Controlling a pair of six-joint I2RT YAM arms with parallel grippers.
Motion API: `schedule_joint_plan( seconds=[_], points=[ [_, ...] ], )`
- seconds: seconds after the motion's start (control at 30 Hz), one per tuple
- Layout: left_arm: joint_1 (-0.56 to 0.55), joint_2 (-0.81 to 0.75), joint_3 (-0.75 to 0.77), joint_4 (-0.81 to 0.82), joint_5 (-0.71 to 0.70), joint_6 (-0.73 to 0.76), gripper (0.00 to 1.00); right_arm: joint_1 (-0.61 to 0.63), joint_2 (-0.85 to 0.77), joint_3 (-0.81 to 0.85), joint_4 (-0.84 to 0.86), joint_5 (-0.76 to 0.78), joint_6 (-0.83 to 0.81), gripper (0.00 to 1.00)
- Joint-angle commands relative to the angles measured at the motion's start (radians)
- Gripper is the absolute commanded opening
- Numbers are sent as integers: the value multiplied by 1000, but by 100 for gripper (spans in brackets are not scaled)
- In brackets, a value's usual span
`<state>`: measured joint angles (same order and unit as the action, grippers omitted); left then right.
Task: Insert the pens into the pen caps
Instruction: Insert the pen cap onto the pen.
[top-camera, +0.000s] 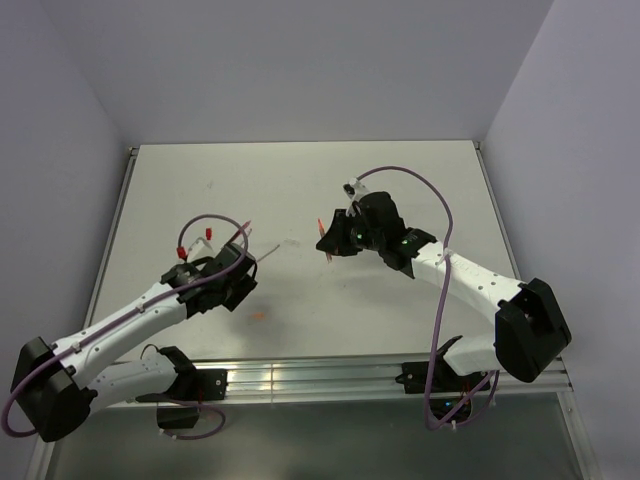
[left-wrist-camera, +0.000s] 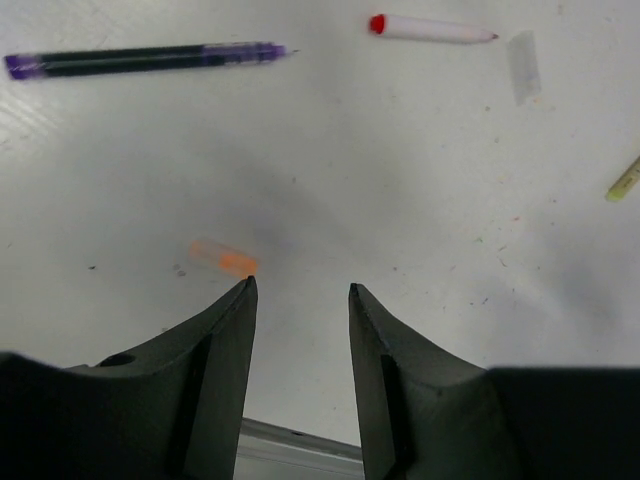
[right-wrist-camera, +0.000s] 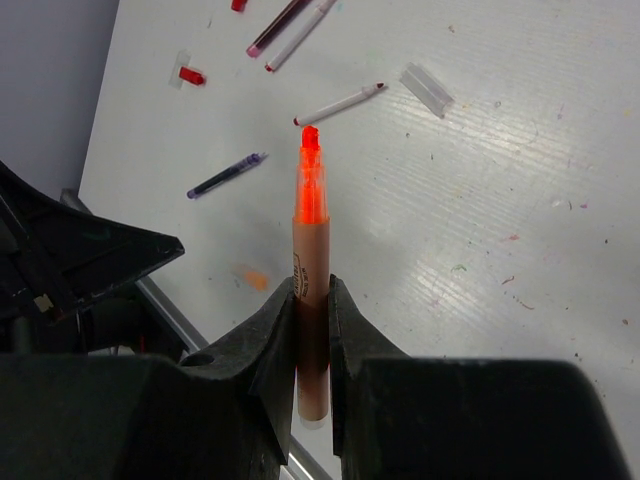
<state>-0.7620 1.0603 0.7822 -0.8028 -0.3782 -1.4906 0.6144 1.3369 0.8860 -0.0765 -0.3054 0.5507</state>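
Note:
My right gripper (right-wrist-camera: 310, 285) is shut on an orange pen (right-wrist-camera: 309, 230), whose bright uncapped tip points away from the wrist, above the table. An orange pen cap (left-wrist-camera: 225, 258) lies on the white table just beyond the left fingertip of my left gripper (left-wrist-camera: 300, 288), which is open and empty. From above, that cap (top-camera: 258, 316) lies near the front edge, right of the left gripper (top-camera: 240, 278). The right gripper (top-camera: 330, 240) hovers mid-table. A purple-black pen (left-wrist-camera: 140, 60), a white pen with a red end (left-wrist-camera: 430, 28) and a clear cap (left-wrist-camera: 522, 66) lie farther off.
The end of the orange pen (left-wrist-camera: 625, 180) pokes in at the right edge. Dark red pens (right-wrist-camera: 290, 25) and a red cap (right-wrist-camera: 190, 75) lie at the far side. The left arm (right-wrist-camera: 70, 260) stands close beside the right gripper. The table's metal front rail (top-camera: 300, 380) runs along the near edge.

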Motion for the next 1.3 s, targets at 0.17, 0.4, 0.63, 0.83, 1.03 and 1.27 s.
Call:
schedule_joint_plan(
  seconds=[0.17,0.4,0.63,0.83,1.03,1.27],
  points=[
    [-37,-76,-66,-102,33,-327,46,-4,-33,57,-14,-3,-25,0],
    [-79,-16,-58,-138,48,-427,45,-4,-50,60,-26,14,-35,0],
    [-95,24,-92,-134,50,-490,46,-4,-51,64,-31,-9,-40,0],
    [-95,44,-133,-102,56,-525,47,-4,-62,67,-29,-20,-43,0],
    [-95,96,-127,-92,51,-533,48,-4,-74,68,-39,-17,-48,0],
    [-94,145,-103,-62,39,-528,49,-4,-77,70,-42,-17,-52,0]
  ],
)
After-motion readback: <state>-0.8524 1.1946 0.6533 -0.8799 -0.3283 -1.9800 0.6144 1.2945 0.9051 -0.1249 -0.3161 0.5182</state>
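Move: The left hand, open and empty, is going for the orange pen cap, roughly 4 cm back, level sideways, and some 10 cm below it. On the table with the cap, the purple pen lies about 3 cm ahead and 9 cm left of the hand, the white pen about 12 cm ahead and 2 cm right. From the right hand, which holds the orange pen, the cap lies about 13 cm back, 19 cm left and 16 cm below. The left hand sinks 7 cm and draws back 5 cm towards the orange cap, half-open, turning 20 degrees counter-clockwise. ##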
